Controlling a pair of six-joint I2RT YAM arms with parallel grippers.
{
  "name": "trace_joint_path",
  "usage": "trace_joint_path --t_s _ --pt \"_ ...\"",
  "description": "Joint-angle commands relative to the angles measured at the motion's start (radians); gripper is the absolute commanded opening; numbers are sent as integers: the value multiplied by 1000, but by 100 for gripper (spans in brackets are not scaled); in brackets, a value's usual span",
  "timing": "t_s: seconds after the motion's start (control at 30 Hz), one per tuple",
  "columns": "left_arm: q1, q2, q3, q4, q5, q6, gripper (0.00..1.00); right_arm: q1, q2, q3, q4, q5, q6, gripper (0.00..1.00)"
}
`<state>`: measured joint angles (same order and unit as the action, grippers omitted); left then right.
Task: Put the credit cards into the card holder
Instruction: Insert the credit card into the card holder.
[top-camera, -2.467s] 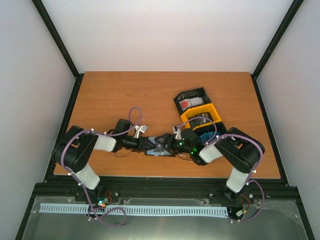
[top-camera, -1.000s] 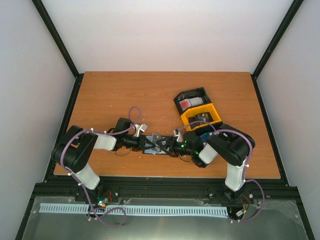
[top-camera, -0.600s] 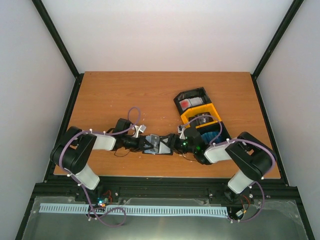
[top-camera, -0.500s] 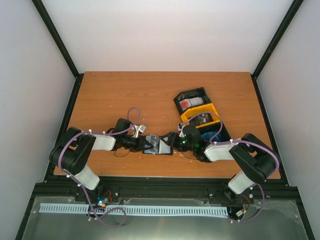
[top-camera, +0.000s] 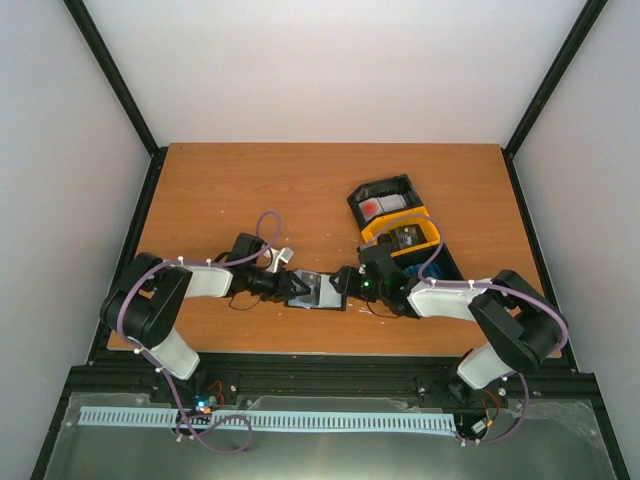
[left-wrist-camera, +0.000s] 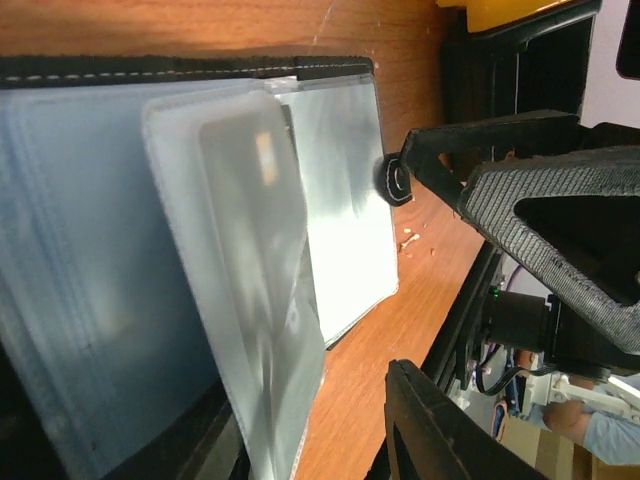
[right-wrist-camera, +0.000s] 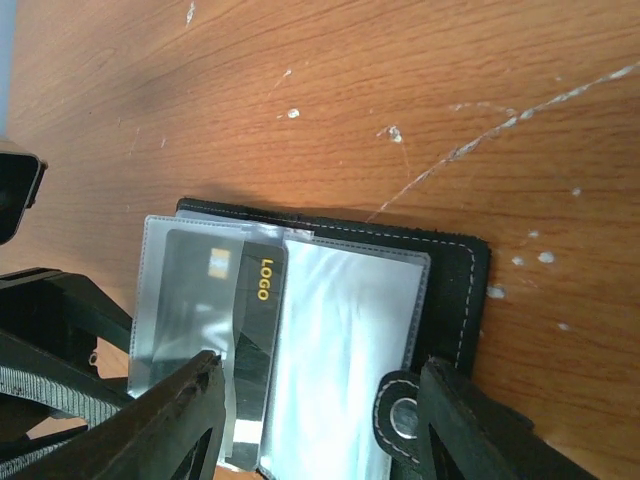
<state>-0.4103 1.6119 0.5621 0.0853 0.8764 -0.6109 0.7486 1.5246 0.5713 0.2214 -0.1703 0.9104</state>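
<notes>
The black card holder (top-camera: 322, 293) lies open on the table between both grippers, its clear sleeves (right-wrist-camera: 340, 340) spread and its snap tab (right-wrist-camera: 400, 415) at the right edge. A dark grey credit card (right-wrist-camera: 250, 300) marked LOGO sits partly inside a left sleeve. In the left wrist view the same card (left-wrist-camera: 250, 220) shows through the plastic. My left gripper (top-camera: 297, 287) is open at the holder's left edge, with a sleeve edge hanging loose between its fingers. My right gripper (right-wrist-camera: 320, 405) is open and straddles the holder from the right. A red-and-white card (top-camera: 375, 207) lies in a tray.
A joined row of trays stands behind the right arm, a black one (top-camera: 400, 184) farthest and a yellow one (top-camera: 428, 220) nearer. The table's near edge runs just below both grippers. White scratches mark the wood (right-wrist-camera: 480, 140) beside the holder.
My left gripper has barely changed its opening. The right arm has stretched lower and further right, its gripper staying at the holder with the jaws slightly narrower.
</notes>
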Motion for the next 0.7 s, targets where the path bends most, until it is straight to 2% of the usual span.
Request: trace_joint_path --t_s 0.0,0.27,0.4,0.57,0.67 --pt "5 28 40 55 84 4 36 8 -50 12 -43 52 -31 53" --pt "-11 3 62 63 102 19 41 8 -105 -2 -85 117 -33 53" --pt "-31 19 74 54 85 17 40 8 -93 15 -104 108 -61 51" --pt "-33 45 79 22 29 29 37 38 -30 65 -123 66 -105 27" --pt "-37 51 83 23 25 30 36 48 7 82 -117 45 -120 20"
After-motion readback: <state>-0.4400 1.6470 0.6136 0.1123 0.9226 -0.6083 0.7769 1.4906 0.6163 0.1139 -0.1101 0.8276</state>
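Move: The part-inserted card in the upright clear sleeve is about 4 cm to the right hand's left, level with it fore and aft and some 2 cm below. The holder's silvery right page lies about 1 cm left, 1 cm back and 3 cm below that hand; the snap tab is about 2 cm right, 1 cm back and equally low. From the left hand, whose open fingers straddle the sleeve, the card is about 2 cm ahead, 1 cm right and 1 cm below. The right hand rises nearly 2 cm over the holder while easing about 1.5 cm to its right, then comes back left and sinks about 1 cm, its half-open fingers narrowing to roughly a quarter open around the card's exposed edge. Meanwhile the left hand works up and to the right by nearly 2 cm each, then sinks slightly, its partly open fingers still straddling the clear sleeve and their gap hardly changing. ##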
